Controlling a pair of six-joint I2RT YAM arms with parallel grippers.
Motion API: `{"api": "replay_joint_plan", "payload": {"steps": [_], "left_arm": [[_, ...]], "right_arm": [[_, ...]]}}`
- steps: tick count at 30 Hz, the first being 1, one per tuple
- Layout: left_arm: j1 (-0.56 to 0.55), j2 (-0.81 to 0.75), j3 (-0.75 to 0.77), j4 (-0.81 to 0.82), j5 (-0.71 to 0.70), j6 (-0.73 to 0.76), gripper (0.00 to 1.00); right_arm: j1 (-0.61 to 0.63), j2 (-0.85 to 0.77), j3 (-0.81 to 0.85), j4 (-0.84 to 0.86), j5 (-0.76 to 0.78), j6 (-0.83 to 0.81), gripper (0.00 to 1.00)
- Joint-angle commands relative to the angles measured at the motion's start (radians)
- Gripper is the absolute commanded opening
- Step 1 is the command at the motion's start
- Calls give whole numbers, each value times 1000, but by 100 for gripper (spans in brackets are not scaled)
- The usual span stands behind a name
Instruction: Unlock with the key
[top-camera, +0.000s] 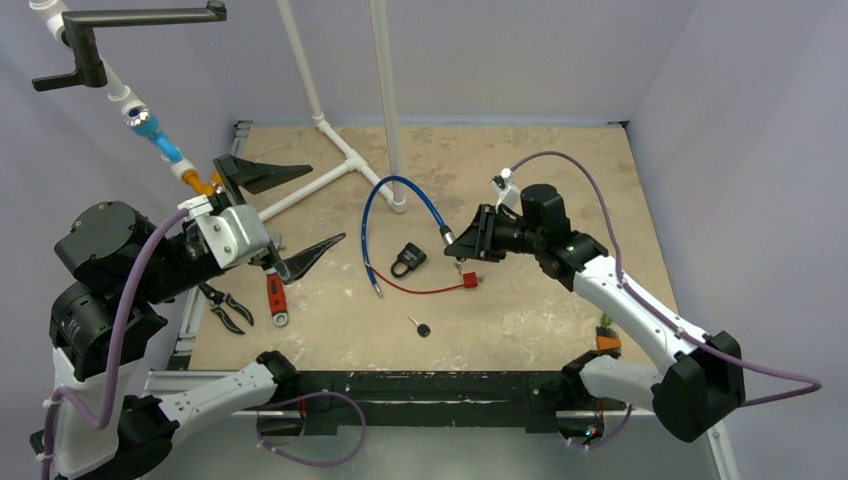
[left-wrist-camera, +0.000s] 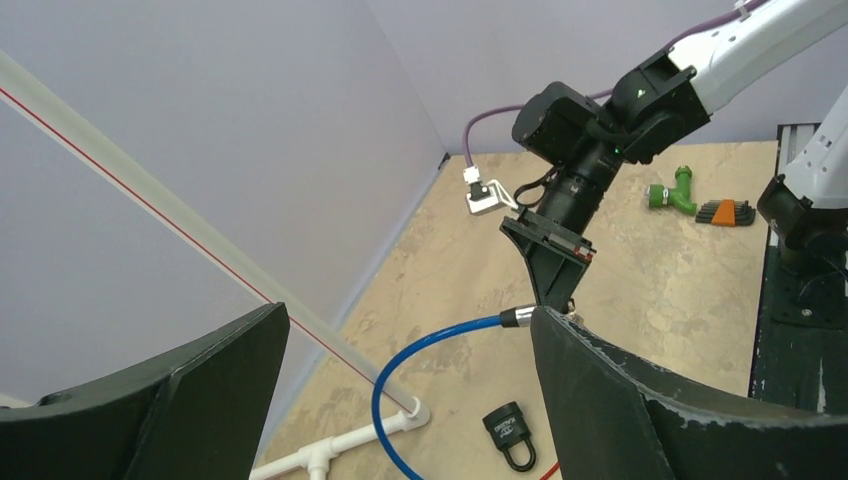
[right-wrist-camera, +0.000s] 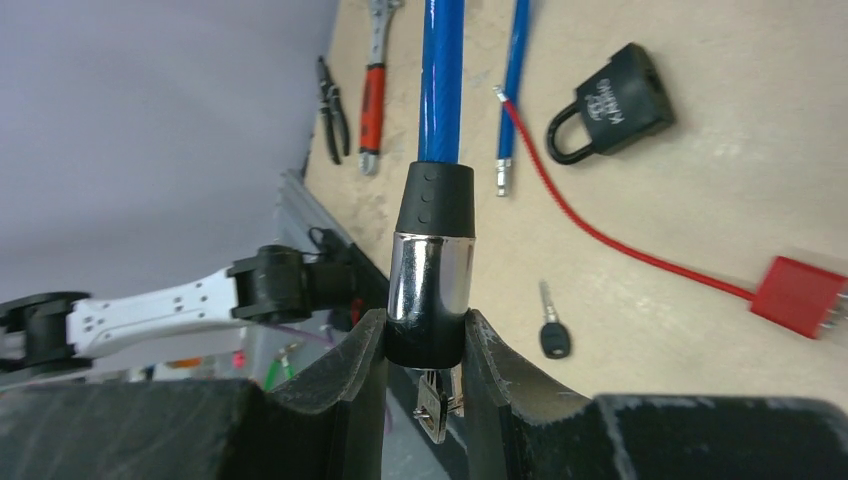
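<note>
A blue cable lock loops over the mat. My right gripper is shut on its chrome and black lock head. A small silver key on a ring sticks out of the head's end, between the fingers. In the top view the right gripper holds the head well above the mat at centre. My left gripper hangs raised at the left, open and empty. In the left wrist view its jaws frame the blue cable and the right gripper.
A black padlock and a red cable with a red block lie near centre. A loose black-headed key lies nearer the front. Pliers and a red-handled wrench lie left. A white pipe frame stands behind. A green fitting sits right.
</note>
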Motion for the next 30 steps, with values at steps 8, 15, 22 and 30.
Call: {"api": "replay_joint_plan", "payload": {"steps": [8, 15, 22, 30], "left_arm": [[16, -4, -21, -8, 81, -14, 91], [16, -2, -14, -38, 116, -4, 89], [16, 17, 4, -103, 197, 22, 89], [16, 13, -10, -116, 208, 51, 90]], "right_arm": [[-8, -128, 32, -308, 256, -144, 0], [-8, -159, 13, -392, 320, -171, 0], [-11, -192, -10, -417, 393, -159, 0], [-40, -115, -12, -357, 452, -174, 0]]}}
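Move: The right hand holds the metal head of the blue cable lock. Bare table to its right, where it heads, lies about 12 cm right, level fore-and-aft and some 20 cm below. Far below it too, the red lock lies 4 cm right, the black padlock 8 cm left and 4 cm ahead, and the loose key 5 cm left and 9 cm back. From the left hand the bare patch is roughly 27 cm right, 9 cm ahead and 50 cm down. Still pinching the metal head of the blue cable lock, the right hand carries it about 9 cm to the right, across the red lock, first level and then sinking some 5 cm, while its fingers tip down about 25 degrees and the hand swings clockwise. The open, empty left hand eases down about 4 cm and a little back and right, turning slightly clockwise. ##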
